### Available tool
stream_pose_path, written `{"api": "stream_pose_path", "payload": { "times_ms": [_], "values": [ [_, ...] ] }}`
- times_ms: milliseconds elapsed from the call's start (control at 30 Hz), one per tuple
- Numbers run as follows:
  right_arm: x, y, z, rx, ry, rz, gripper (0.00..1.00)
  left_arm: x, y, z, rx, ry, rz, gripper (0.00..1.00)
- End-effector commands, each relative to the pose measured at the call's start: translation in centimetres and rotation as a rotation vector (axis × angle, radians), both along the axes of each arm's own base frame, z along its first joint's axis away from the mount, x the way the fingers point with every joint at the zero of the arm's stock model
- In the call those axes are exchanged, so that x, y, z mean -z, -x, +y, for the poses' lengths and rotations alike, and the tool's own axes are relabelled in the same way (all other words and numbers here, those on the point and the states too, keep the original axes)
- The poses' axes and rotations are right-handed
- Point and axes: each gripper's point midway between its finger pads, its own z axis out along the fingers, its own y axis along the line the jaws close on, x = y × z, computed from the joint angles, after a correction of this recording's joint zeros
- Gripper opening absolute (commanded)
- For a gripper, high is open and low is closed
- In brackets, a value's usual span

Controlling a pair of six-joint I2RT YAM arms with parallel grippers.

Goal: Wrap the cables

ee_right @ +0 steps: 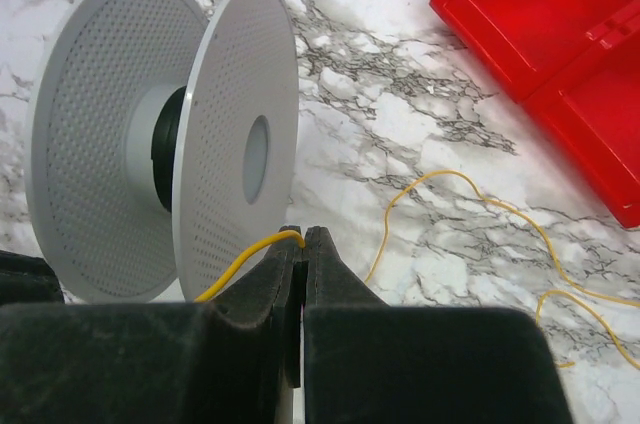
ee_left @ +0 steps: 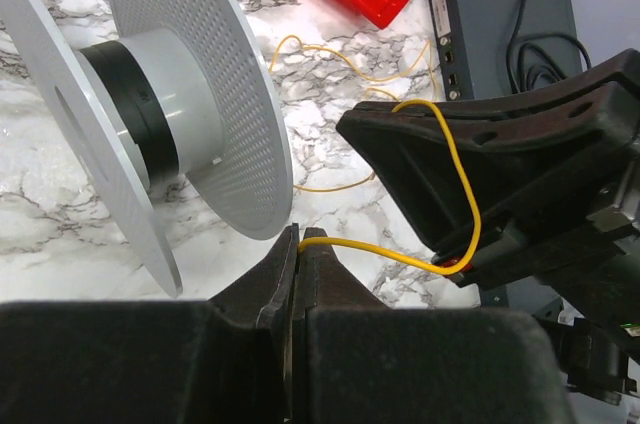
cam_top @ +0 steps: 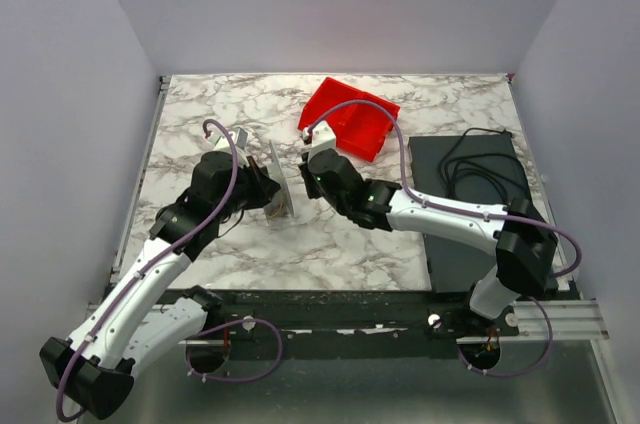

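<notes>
A thin yellow cable [ee_left: 466, 184] runs from my left gripper [ee_left: 298, 236], which is shut on one end of it. It arcs over the black fingers [ee_left: 500, 144] of my right gripper. That right gripper [ee_right: 304, 236] is also shut on the cable [ee_right: 240, 262], just in front of the white perforated spool [ee_right: 235, 144]. More slack cable [ee_right: 450, 179] snakes across the marble toward the right. The spool [cam_top: 281, 184] stands on its edge between the two grippers, with a grey hub and black core [ee_left: 165, 94].
A red bin [cam_top: 350, 114] sits behind the right gripper. A dark box [cam_top: 470, 204] with a coiled black cord [cam_top: 480, 166] lies at the right of the marble table [cam_top: 300, 244]. Grey walls enclose three sides.
</notes>
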Motion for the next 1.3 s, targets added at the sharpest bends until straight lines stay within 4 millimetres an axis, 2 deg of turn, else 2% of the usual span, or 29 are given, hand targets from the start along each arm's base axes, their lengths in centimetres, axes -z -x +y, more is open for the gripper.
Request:
{"api": "stream_pose_path", "payload": {
  "times_ms": [0, 233, 367, 467, 633, 733, 900, 1167, 1233, 1267],
  "values": [
    [-1.0, -0.6, 0.3, 0.005, 0.027, -0.029, 0.01, 0.1, -0.6, -0.1, -0.029, 0.026, -0.021, 0.01],
    [-3.1, -0.6, 2.0, -0.061, 0.010, -0.044, 0.01, 0.3, -1.0, -0.5, -0.042, 0.075, -0.042, 0.04],
    [-3.8, -1.4, 2.7, -0.065, 0.041, -0.067, 0.01, 0.8, -1.1, -0.2, -0.066, 0.077, -0.048, 0.06],
    [-3.8, -1.8, 3.5, -0.075, 0.055, -0.070, 0.01, 1.1, -1.1, -0.2, -0.065, 0.079, -0.046, 0.09],
    [-3.7, -1.7, 4.8, -0.122, 0.054, -0.058, 0.01, 0.8, -1.0, -0.4, -0.058, 0.104, -0.065, 0.21],
    [-3.4, -1.7, 5.4, -0.142, 0.072, -0.047, 0.01, 0.8, -0.9, -0.4, -0.056, 0.112, -0.071, 0.26],
    [-3.0, -1.7, 6.0, -0.168, 0.091, -0.030, 0.01, 0.7, 0.0, -0.5, -0.033, 0.136, -0.088, 0.33],
    [-3.2, -1.8, 6.0, -0.161, 0.103, -0.028, 0.01, 0.3, 1.5, 0.5, -0.028, 0.137, -0.127, 0.34],
    [-2.9, -1.6, 5.8, -0.168, 0.115, -0.024, 0.01, 0.0, 1.9, 1.0, -0.041, 0.143, -0.139, 0.34],
    [-2.8, -1.4, 5.7, -0.181, 0.120, -0.020, 0.01, 0.0, 1.7, 2.0, -0.093, 0.129, -0.146, 0.34]
  ]
}}
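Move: The spool stands on edge some 9 cm ahead of the left hand and 2 cm to its left, its middle about 6 cm lower; the left fingers hold the yellow cable's end. From the right hand, which grips the cable farther along, the spool's middle is about 6 cm ahead, 9 cm left and 4 cm down, its right flange about 5 cm left. The red box lies roughly 29 cm ahead of the right hand, 9 cm right and 11 cm below. Leftward and upward, the shut right hand carries the yellow cable towards the spool, ending about 6 cm left and 3 cm higher by the right flange's rim after peaking nearly 5 cm up, with a slight counter-clockwise turn. The left hand dips about 2 cm, opens to a third and lets go of the cable's end, then eases back and up, fingers empty. ##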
